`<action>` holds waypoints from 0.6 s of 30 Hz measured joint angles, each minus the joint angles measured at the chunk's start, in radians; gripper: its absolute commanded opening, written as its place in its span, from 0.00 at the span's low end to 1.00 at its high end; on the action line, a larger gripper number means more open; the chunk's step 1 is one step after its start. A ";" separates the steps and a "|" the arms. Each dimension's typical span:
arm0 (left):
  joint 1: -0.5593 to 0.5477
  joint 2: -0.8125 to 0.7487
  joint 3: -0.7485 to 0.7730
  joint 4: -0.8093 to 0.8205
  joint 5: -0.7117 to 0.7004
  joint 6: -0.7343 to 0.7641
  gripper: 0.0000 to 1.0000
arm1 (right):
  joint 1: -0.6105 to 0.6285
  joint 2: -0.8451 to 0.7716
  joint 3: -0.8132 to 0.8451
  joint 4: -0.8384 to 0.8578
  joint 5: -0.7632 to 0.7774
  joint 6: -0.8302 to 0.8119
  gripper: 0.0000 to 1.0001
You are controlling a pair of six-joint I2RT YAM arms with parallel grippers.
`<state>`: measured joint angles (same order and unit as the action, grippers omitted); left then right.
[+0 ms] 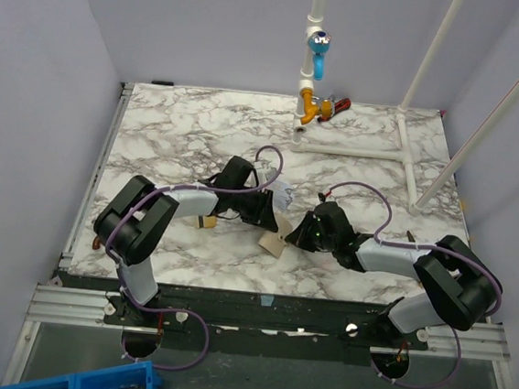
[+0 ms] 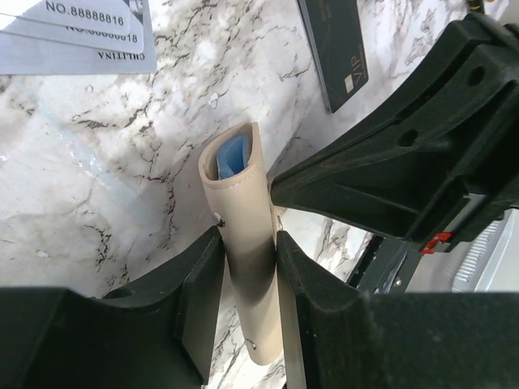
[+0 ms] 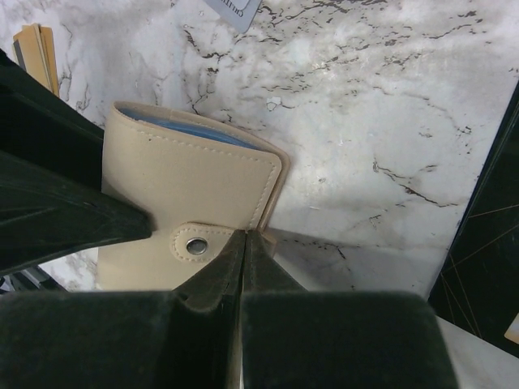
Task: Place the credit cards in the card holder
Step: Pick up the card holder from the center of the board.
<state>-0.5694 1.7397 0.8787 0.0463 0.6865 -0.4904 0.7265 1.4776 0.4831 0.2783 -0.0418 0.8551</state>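
Note:
The beige card holder (image 1: 273, 244) stands on edge mid-table, its light-blue inside showing at the top (image 2: 231, 158). My left gripper (image 2: 247, 243) is closing on it, a finger pressed to each side. My right gripper (image 3: 245, 235) is shut, its tips pinching the end of the holder's snap tab (image 3: 195, 245). The pale blue-silver card (image 2: 73, 32) lies flat just beyond the holder. The black card (image 2: 336, 49) lies on the marble close by, under my right arm. The gold-orange card (image 1: 206, 222) rests by the left arm and shows at the upper left of the right wrist view (image 3: 36, 49).
A white pipe frame (image 1: 401, 153) with blue and orange fittings (image 1: 315, 71) stands at the back of the marble table. A blue bin (image 1: 85, 385) sits below the table's near left corner. Both arms crowd the table's middle.

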 measured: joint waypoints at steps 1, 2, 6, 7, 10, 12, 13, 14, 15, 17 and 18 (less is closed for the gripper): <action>-0.004 0.005 0.000 -0.004 -0.003 0.003 0.31 | 0.000 0.000 0.000 0.000 0.000 0.000 0.01; -0.008 0.011 0.000 -0.007 -0.006 0.005 0.25 | 0.000 0.000 0.000 0.000 0.000 -0.001 0.01; -0.013 0.030 0.000 -0.015 -0.008 0.011 0.01 | 0.000 0.000 0.000 0.000 0.000 -0.008 0.20; -0.012 0.032 0.003 -0.022 -0.008 0.010 0.00 | 0.000 -0.001 0.002 -0.003 0.000 -0.013 0.29; -0.002 0.033 0.022 -0.049 -0.003 0.011 0.00 | 0.000 -0.022 0.026 -0.056 0.015 -0.046 0.53; 0.006 0.032 0.034 -0.070 0.006 0.010 0.00 | 0.004 -0.051 0.047 -0.121 0.041 -0.080 0.60; 0.025 0.027 0.046 -0.093 0.012 0.006 0.00 | 0.004 -0.066 0.060 -0.153 0.056 -0.098 0.61; 0.040 0.024 0.053 -0.108 0.019 0.002 0.00 | 0.004 -0.080 0.075 -0.182 0.069 -0.115 0.62; 0.052 0.021 0.062 -0.123 0.025 -0.001 0.00 | 0.005 -0.095 0.094 -0.212 0.084 -0.133 0.63; 0.089 0.011 0.087 -0.162 0.041 -0.013 0.00 | 0.008 -0.126 0.133 -0.256 0.110 -0.166 0.64; 0.106 0.001 0.103 -0.181 0.055 -0.024 0.00 | 0.011 -0.139 0.154 -0.275 0.126 -0.183 0.64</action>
<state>-0.4629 1.7405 0.9821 -0.1349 0.7414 -0.5148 0.7372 1.3388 0.6373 0.0029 0.0837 0.6724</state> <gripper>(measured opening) 0.065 0.628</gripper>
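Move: The card holder stands between the left fingers, its middle about 1 cm back, 1 cm right of and 1 cm below that hand. From the right hand, shut at its strap edge, the middle is some 3 cm left and 1 cm ahead, about level. From the left hand the grey cards lie roughly 8 cm straight ahead, the gold cards 15 cm left and level fore and aft, and the black case 12 cm right and level fore and aft, all about 5 cm lower. Sinking about 1 cm, the left fingers close from a loose straddle to a tight pinch on the card holder's two faces, then carry it up roughly 3 cm while heading forward and left, away from the right hand. The right hand stays shut at the strap edge at first, then opens wide and backs off upward about 5 cm, drifting a little forward. ##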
